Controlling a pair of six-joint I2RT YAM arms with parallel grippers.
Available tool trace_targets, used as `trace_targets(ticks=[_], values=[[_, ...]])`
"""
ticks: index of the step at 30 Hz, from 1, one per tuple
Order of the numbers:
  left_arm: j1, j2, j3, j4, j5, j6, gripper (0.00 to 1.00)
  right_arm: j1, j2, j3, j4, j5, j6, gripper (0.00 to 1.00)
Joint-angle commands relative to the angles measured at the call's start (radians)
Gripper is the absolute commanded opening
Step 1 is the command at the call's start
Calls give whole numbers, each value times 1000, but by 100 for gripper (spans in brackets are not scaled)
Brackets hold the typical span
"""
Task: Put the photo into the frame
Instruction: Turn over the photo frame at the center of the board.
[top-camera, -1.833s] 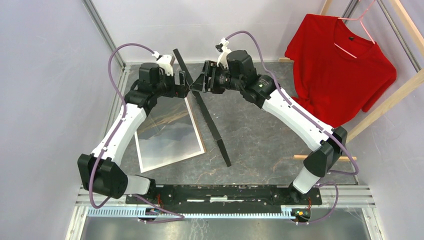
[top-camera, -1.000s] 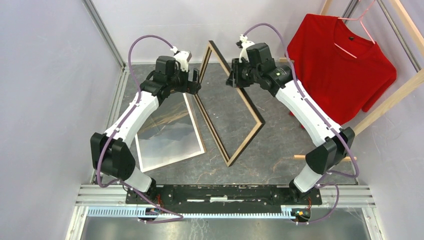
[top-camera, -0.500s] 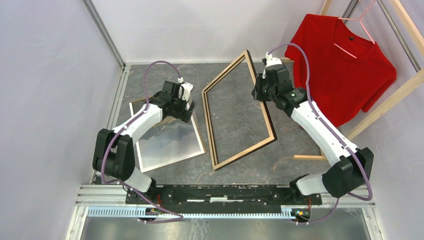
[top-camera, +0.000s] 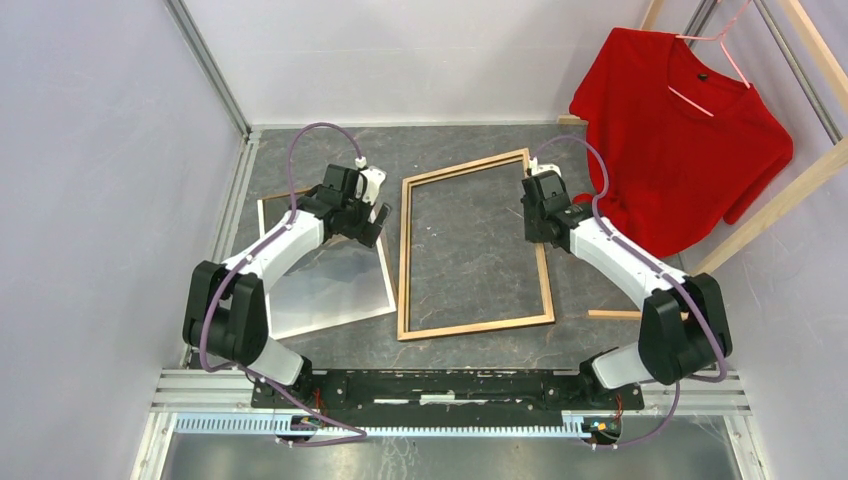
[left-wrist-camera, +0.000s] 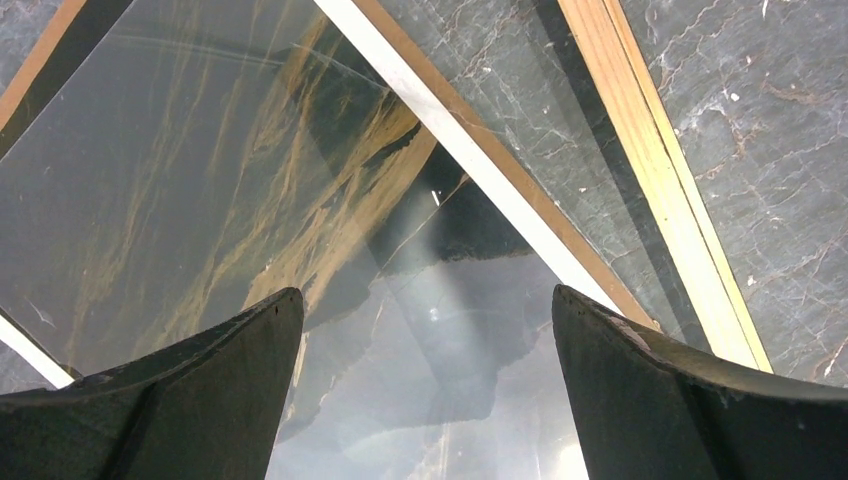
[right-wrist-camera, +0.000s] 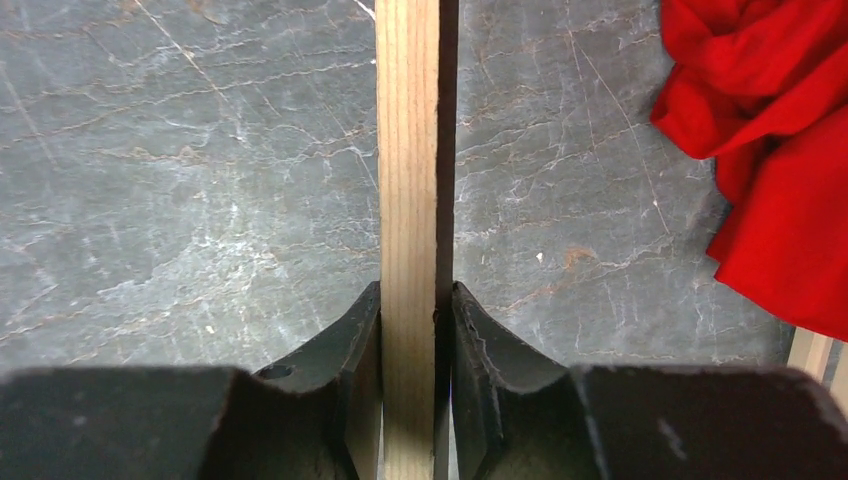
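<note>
The frame (top-camera: 476, 325) is still tilted in the middle of the table with its light wood side up. My right gripper (top-camera: 537, 218) is shut on its right rail; in the right wrist view both fingers (right-wrist-camera: 365, 340) press the wooden rail (right-wrist-camera: 407, 150). The photo (top-camera: 330, 295), brown-gold sky fading to pale mist with a white border, lies left of the frame, partly under my left arm. My left gripper (top-camera: 366, 218) hangs open above the photo's far right part. In the left wrist view the photo (left-wrist-camera: 230, 170) shows between the wide-apart fingers (left-wrist-camera: 240, 345), with nothing held.
A brown board edge (left-wrist-camera: 520, 190) shows under the photo, beside the frame's left rail (left-wrist-camera: 660, 200). A red T-shirt (top-camera: 680, 130) hangs on a wooden rack (top-camera: 770, 215) at the back right, close to my right gripper. The rack's wooden foot (top-camera: 615, 314) lies right of the frame.
The frame has swung down from standing tilted towards lying flat, wood side up, held by my right gripper. My left gripper has left the frame and come down over the photo.
</note>
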Motion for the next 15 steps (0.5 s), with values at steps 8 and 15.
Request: trace_targets(ticks=[8,15], values=[[-3,-70,-43,-17,-68,53,100,2,187,-16,128,108,-24,9],[5,-115,-94,-41,-102,72,100,3,297,48,123,188,-24,10]])
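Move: The photo frame, wooden back up, is still tilted: the right hand already grips its raised right bar, and the frame's middle lies about 14 cm to that hand's left, level fore and aft and some 5 cm lower. The board where this bar is headed is about 10 cm straight below. The red shirt's lower bunch is roughly 12 cm right and 6 cm ahead. From the left hand, the frame's middle is about 20 cm right, 3 cm back and 6 cm down. The photo frame's raised right side is lowered towards the board by the right hand, which goes almost straight down about 7.5 cm, easing slightly forward and tipping some 10 degrees, fingers still clamped on the bar. The empty left hand, wide open above the photo's right part, draws about 3 cm back and left, away from the frame, sinking slightly. ##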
